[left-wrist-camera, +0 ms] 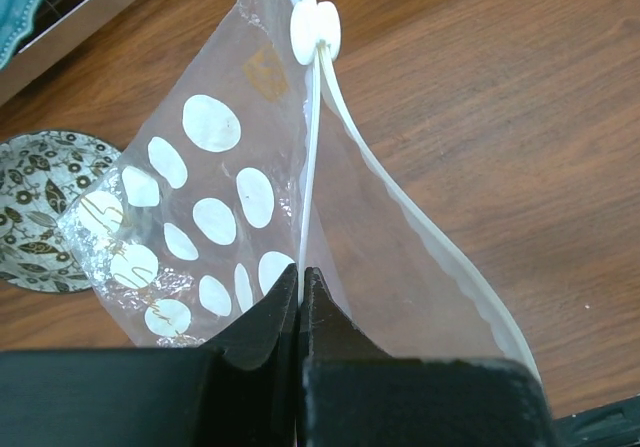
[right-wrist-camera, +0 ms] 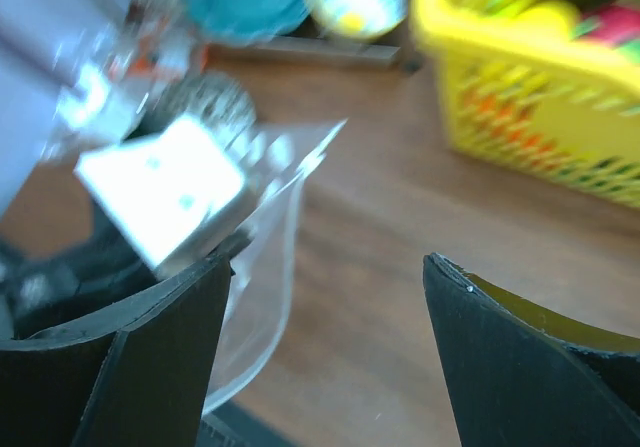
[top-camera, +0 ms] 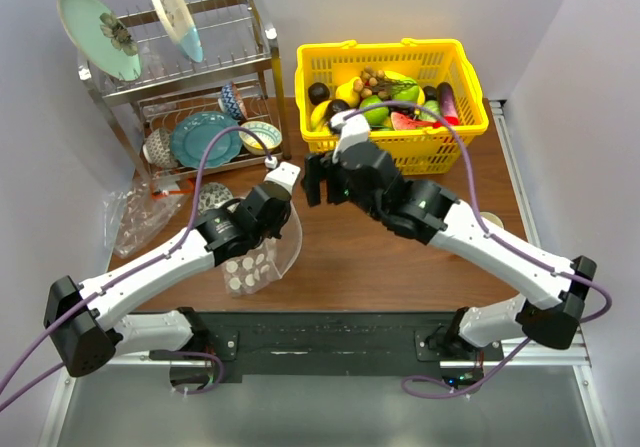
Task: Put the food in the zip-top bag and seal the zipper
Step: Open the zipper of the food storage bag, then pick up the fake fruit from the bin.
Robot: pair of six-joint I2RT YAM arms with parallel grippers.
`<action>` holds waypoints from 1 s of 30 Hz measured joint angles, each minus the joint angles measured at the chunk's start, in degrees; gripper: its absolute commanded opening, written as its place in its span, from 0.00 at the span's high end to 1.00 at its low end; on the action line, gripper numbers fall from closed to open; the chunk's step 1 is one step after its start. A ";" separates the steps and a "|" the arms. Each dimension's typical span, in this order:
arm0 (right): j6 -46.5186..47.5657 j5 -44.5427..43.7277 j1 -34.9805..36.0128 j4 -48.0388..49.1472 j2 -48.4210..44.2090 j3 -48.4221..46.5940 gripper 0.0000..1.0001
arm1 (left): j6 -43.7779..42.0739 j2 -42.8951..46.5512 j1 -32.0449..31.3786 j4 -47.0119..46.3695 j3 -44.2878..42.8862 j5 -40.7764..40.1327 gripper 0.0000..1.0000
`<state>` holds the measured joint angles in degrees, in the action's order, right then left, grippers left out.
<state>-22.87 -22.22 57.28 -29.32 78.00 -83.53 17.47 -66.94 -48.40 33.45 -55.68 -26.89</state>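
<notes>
My left gripper (top-camera: 268, 207) (left-wrist-camera: 301, 270) is shut on the mouth edge of the clear zip-top bag (top-camera: 285, 249) (left-wrist-camera: 400, 257), pinching one lip upright. The zipper (left-wrist-camera: 311, 147) runs away from the fingertips to a white slider (left-wrist-camera: 315, 29); the other lip bows out to the right, so the mouth gapes. A crinkly sheet with white dots (left-wrist-camera: 200, 207) shows at the bag's left side. My right gripper (top-camera: 322, 182) (right-wrist-camera: 328, 259) hangs open and empty just right of the bag (right-wrist-camera: 270, 267). The food, a green ball (top-camera: 375, 110) and a tan cluster (top-camera: 372, 79), lies in the yellow basket (top-camera: 470, 87).
A metal dish rack (top-camera: 190, 77) with plates and bowls stands at the back left. A patterned bowl (top-camera: 213, 197) (left-wrist-camera: 40, 207) sits beside the bag, and crumpled clear plastic (top-camera: 135, 217) lies at the left edge. Bananas and an eggplant (top-camera: 447, 97) share the basket.
</notes>
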 measured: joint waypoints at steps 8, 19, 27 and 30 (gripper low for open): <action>2.91 -2.86 -13.11 -3.26 0.96 -8.20 0.16 | -1.55 0.09 0.00 -0.59 0.11 -0.87 1.00; 0.42 1.01 -31.26 -1.49 13.53 -18.05 0.18 | -2.38 2.10 0.00 -4.72 4.17 0.07 1.00; -9.31 5.11 -40.87 6.62 25.14 -21.81 0.19 | -3.54 2.97 0.00 -5.75 5.03 0.24 1.00; -13.09 5.68 -43.36 10.10 30.71 -25.14 0.18 | -3.58 3.23 0.00 -6.08 5.07 0.31 1.00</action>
<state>-35.97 -16.53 13.91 -19.22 108.71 -108.66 13.89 -63.70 -48.40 27.38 -50.61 -26.59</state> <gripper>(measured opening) 0.816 0.019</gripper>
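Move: The basket of food lies about 25 cm ahead of my right hand, 15 cm to its right and some 22 cm lower. The bag is about 8 cm behind that hand, 11 cm to its left and 24 cm below; a small bowl stands roughly 20 cm ahead of it, 11 cm to its left and 27 cm lower. From my left hand, the basket is about 26 cm ahead, 24 cm right and 7 cm below. Already clear of the bag, I swing my right hand fast, about 30 cm forward and 20 cm right, until it is over the basket, arching up some 6 cm and sinking back again. The wrist turns about 40 degrees clockwise and rolls its left side up late on, fingers staying wide open. My left hand keeps its pinch on the bag's rim, almost in place. ##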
